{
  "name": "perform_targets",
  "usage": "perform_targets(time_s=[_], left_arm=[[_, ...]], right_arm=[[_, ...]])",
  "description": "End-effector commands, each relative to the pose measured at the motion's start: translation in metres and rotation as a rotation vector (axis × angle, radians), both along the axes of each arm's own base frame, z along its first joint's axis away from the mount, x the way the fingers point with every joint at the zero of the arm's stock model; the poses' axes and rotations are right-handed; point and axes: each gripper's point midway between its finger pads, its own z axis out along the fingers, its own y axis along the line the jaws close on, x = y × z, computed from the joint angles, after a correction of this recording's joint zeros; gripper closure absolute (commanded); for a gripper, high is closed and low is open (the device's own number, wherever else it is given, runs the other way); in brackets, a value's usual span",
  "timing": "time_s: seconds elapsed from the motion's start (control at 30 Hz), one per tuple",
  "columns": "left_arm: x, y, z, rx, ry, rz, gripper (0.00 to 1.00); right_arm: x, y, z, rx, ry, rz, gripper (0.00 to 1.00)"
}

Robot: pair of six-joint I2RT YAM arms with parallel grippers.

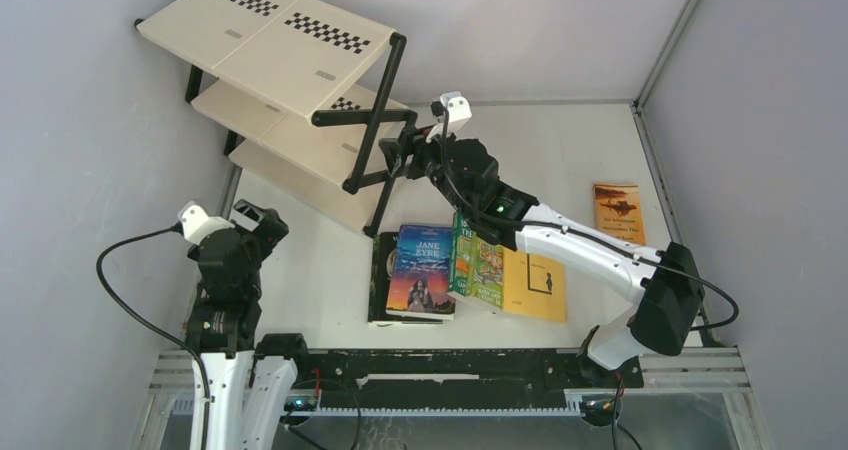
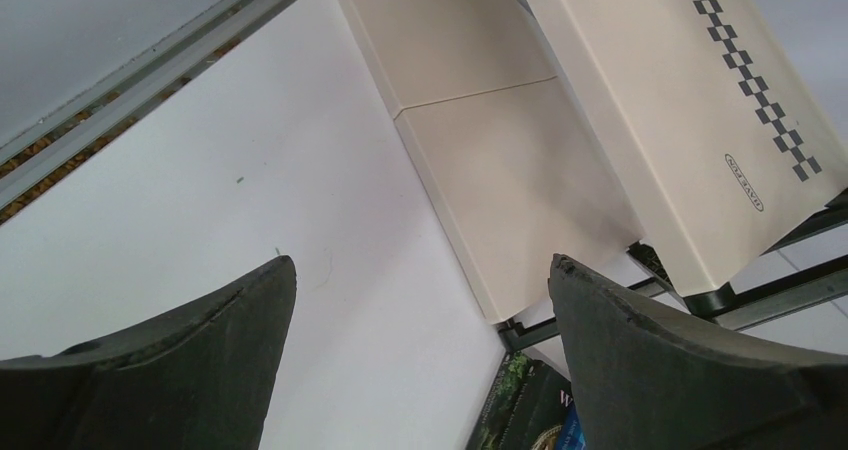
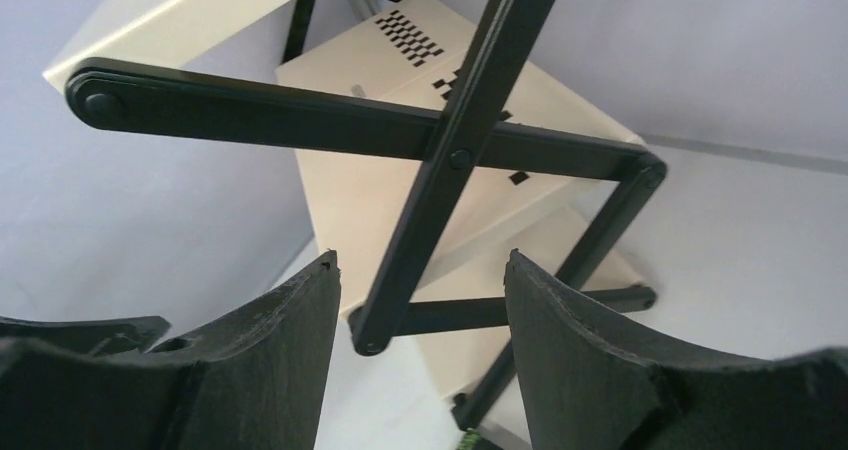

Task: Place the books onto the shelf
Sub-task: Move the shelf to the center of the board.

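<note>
The shelf (image 1: 290, 40) stands at the back left, cream boards on a black crossed frame. No book shows on its boards. Three books lie in a row mid-table: blue "Jane Eyre" (image 1: 422, 270) on top of a dark book (image 1: 378, 280), a green cartoon-covered one (image 1: 478, 265) and a plain yellow one (image 1: 535, 285). A small orange book (image 1: 618, 212) lies apart at the right. My right gripper (image 1: 398, 156) (image 3: 422, 255) is open at the shelf's (image 3: 350, 190) black cross frame (image 3: 440, 170), holding nothing. My left gripper (image 1: 268, 225) (image 2: 420, 262) is open and empty above the table, left of the shelf's (image 2: 520, 170) lowest board.
Grey walls close in the table on the left, back and right. A metal rail (image 2: 150, 60) runs along the table's left edge. The dark book's corner (image 2: 520, 400) shows by my left gripper's right finger.
</note>
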Motion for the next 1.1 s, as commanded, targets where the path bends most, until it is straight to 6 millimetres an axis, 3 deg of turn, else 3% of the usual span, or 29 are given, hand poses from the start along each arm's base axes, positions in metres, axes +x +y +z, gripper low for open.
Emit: perform_targets(time_s=[0.0,0.17,0.6,1.07], left_arm=[[0.002,-0.005,0.024,-0.014,-0.063,-0.027,0.0],[0.004,-0.007,0.028,-0.012,-0.067,-0.04,0.0],[0.009,-0.009,0.031,-0.008,-0.063,-0.056,0.0],[0.015,-0.007,0.03,-0.009,-0.056,-0.047,0.0]], right_arm=[[-0.006,0.025,0.007,0.156,0.049,0.071,0.32],[-0.001,0.039,-0.007,0.187,0.084,0.106,0.31],[0.026,0.05,-0.036,0.255,0.159,0.169,0.3],[0.036,0.069,-0.05,0.292,0.18,0.264,0.36]])
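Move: The lower end of the shelf's near black strut lies about 4 cm ahead of the right hand, 7 to its left and 8 below. Some 34 cm below that hand, the Jane Eyre book lies 18 cm back and 4 to its right, and the green books 18 back and 15 right. From the left hand, the strut end is about 7 cm ahead, 16 right and 2 above. Open right hand sinks about 8 cm, drifting left and forward towards the strut, rolling and tipping fingers down. ##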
